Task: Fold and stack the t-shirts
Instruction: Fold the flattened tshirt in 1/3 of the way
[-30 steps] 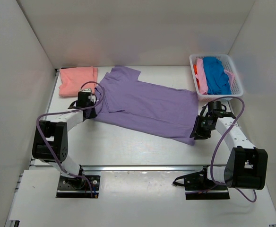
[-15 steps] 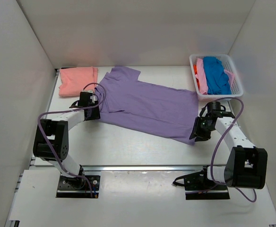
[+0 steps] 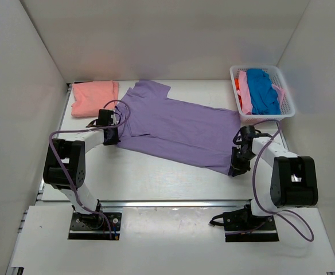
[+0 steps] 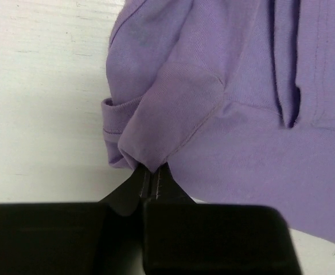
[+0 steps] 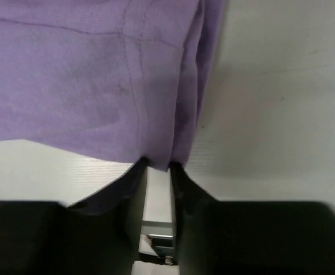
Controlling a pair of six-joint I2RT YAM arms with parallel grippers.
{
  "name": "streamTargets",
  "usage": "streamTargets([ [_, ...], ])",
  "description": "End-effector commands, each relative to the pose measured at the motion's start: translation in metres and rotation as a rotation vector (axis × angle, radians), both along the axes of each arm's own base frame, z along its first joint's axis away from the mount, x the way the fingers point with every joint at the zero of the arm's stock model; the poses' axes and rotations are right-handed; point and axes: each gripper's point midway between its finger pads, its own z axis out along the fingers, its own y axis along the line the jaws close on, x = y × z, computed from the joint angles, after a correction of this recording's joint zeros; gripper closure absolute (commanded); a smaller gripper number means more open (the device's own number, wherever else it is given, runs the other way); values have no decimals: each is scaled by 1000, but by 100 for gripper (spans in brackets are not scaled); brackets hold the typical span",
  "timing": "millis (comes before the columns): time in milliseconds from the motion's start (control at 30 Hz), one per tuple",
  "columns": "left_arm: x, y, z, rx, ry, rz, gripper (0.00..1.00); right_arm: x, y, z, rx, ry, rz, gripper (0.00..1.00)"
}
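Observation:
A large lavender-purple t-shirt [image 3: 179, 129] lies spread flat across the table. My left gripper [image 3: 111, 136] sits at its near-left sleeve. In the left wrist view that gripper [image 4: 150, 169] is shut on a pinched fold of the sleeve [image 4: 167, 114]. My right gripper [image 3: 236, 166] is at the shirt's near-right hem corner. In the right wrist view it [image 5: 158, 166] stands narrowly open, the hem edge [image 5: 156, 132] lying between its fingertips. A folded salmon-pink t-shirt [image 3: 93, 97] lies at the back left.
A white lattice basket [image 3: 286, 91] at the back right holds a blue shirt [image 3: 263, 91], a pink one [image 3: 245, 86] and an orange one [image 3: 237, 86]. White walls close in the table on three sides.
The left gripper closed on the sleeve fold. The right arm swung in toward the hem corner and its jaws narrowed.

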Motion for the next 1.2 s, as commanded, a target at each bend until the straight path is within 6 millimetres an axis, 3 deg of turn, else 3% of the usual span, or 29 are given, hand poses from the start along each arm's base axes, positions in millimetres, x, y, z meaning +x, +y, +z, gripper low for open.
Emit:
streamTargets([
  [0, 3, -3, 10, -22, -19, -16, 100, 7, -6, -11, -43, -15, 7, 86],
  [67, 2, -3, 11, -22, -17, -24, 100, 7, -11, -15, -59, -6, 17, 100],
  [200, 0, -1, 16, -28, -25, -32, 100, 11, -21, -11, -102, 7, 32, 100],
  [433, -4, 12, 31, 7, -49, -55, 100, 27, -78, 7, -213, -13, -7, 100],
  [700, -16, 34, 40, 159, -49, -95, 98, 34, -77, 3, -197, 5, -8, 100],
  [833, -19, 47, 50, 197, -86, -81, 79, 36, -81, 4, -194, -4, -15, 100],
  [1067, -19, 54, 55, 236, -73, -94, 90, 39, -83, 5, -184, -18, -17, 100],
  [1100, -18, 52, 56, 237, -76, -100, 88, 39, -83, 4, -189, -15, -18, 100],
  [1133, -17, 54, 59, 238, -85, -91, 48, 36, -82, 3, -186, -14, -17, 100],
  [1167, -18, 52, 57, 237, -79, -100, 47, 38, -83, 4, -187, -20, -18, 100],
])
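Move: The right hand is poised right at the purple t-shirt's near right corner, which lies between its fingertips and about 1 cm below the hand point; the white basket stands some 33 cm ahead and 13 cm to the right. The left hand already pinches the shirt's near left corner, with the folded sleeve flap about 3 cm ahead and 9 cm to the right, and the folded pink shirt about 19 cm ahead and 10 cm to the left. The right fingers shut on the near right corner almost at once, then drag it about 5.5 cm to the right and 3 cm forward, low over the table, and hold it there with a slight roll of the wrist. The left hand, at first still with its corner, rises nearly 4 cm while drawing back and to the left, away from the right hand, turning some 10 degrees clockwise; its fingers part a little, the cloth still at the right-hand finger. ##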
